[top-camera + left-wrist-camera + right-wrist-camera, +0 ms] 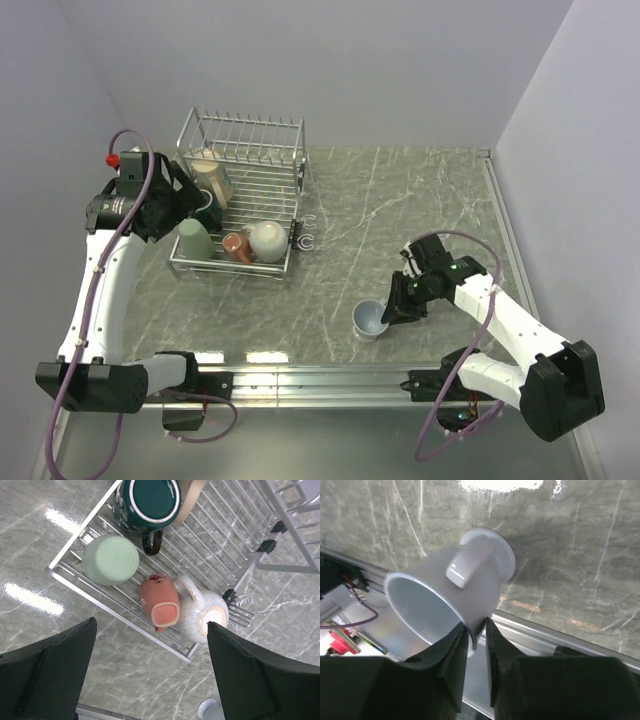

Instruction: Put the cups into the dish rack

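Note:
The dish rack (242, 121) stands at the far left of the table. In it are a tan cup (212, 175), a dark green cup (150, 502), a pale green cup (110, 560) upside down, a red-brown cup (160, 602) on its side and a cream cup (202, 612). My left gripper (152, 680) hovers open above the rack's front corner (75, 587), holding nothing. Near the front edge, the light blue-grey cup (450, 590) stands upright, its handle facing the right wrist camera. My right gripper (477, 630) is shut on its rim, one finger inside and one outside.
Small metal hooks (306, 238) hang off the rack's right side. An aluminium rail (300, 378) runs along the near table edge, just below the held cup. White walls close in the left, back and right sides.

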Robot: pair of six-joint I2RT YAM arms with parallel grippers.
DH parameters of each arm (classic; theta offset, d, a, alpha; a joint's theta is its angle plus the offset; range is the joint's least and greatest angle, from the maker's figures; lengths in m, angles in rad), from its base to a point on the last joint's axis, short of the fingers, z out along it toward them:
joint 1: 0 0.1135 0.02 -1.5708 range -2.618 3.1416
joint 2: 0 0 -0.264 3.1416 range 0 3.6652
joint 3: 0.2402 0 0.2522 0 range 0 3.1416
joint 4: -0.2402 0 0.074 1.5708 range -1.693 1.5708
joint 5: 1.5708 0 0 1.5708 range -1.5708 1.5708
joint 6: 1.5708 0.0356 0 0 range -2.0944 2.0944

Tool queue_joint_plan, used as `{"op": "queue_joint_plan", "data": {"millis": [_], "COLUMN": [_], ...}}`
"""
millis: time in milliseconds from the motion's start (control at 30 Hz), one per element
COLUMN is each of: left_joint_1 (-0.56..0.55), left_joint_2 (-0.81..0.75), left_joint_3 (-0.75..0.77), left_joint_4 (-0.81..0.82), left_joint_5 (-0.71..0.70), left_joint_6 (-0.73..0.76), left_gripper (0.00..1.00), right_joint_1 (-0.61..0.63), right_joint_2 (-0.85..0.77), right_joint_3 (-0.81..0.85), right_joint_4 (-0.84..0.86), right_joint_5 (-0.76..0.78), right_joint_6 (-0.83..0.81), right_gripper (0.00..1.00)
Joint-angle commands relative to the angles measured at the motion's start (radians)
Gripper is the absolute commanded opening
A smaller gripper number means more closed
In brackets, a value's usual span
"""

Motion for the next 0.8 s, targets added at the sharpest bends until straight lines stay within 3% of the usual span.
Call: {"op": "queue_joint_plan", "data": {"millis": [0, 33, 333, 500, 667, 767], "left_joint_1": [0.001, 0.001, 0.001, -0.001, -0.001, -0.001], "left_joint_2": [0.008, 0.011, 0.013, -0.021, -0.046, -0.062], "left_joint_3": [0.066, 0.078, 0.118, 0.166, 0.175, 0.118], "left_joint_4": [-0.006, -0.005, -0.008, 0.033, 0.218, 0.433], "left_joint_5": [0.018, 0.018, 0.039, 0.116, 0.464, 0.698], "left_joint_6": [0.002, 0.006, 0.013, 0.032, -0.01, -0.118], "left_gripper": [0.97, 0.97, 0.97, 0.97, 0.99, 0.99], "right_joint_1": [0.035, 0.044, 0.057, 0.054, 0.044, 0.026], "right_joint_2": [0.028, 0.042, 0.082, 0.074, 0.068, 0.079], "right_joint_3": [-0.009, -0.01, 0.025, 0.179, 0.362, 0.468], "right_joint_4": [0.034, 0.039, 0.041, 0.001, 0.123, 0.357], "right_joint_5": [0.069, 0.069, 0.083, 0.035, -0.239, -0.395], "right_joint_6": [0.012, 0.012, 0.006, 0.026, 0.139, 0.289], "right_gripper": [0.29, 0.0, 0.0, 0.0, 0.0, 0.0]}}
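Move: The last grey-blue cup stands right at the right gripper's nearly shut fingers, its middle about 4 cm to their left and 4 cm below, its rim between the tips. From that hand the white cup in the rack is some 16 cm ahead and 24 cm left, the red cup about 15 cm ahead and 30 cm left, both a few centimetres lower. From the left gripper the grey-blue cup lies roughly 16 cm back, 35 cm right and 22 cm below. Finish shutting the right fingers on the rim of the grey-blue cup, pause there briefly, then lift it fast, about 11 cm up and some 6 cm each forward and left towards the rack, rolling the hand's left side up a little. Meanwhile raise the wide-open left gripper about 10 cm, first slowly, then swing it some 7 cm right towards the cup, turning the wrist clockwise. ##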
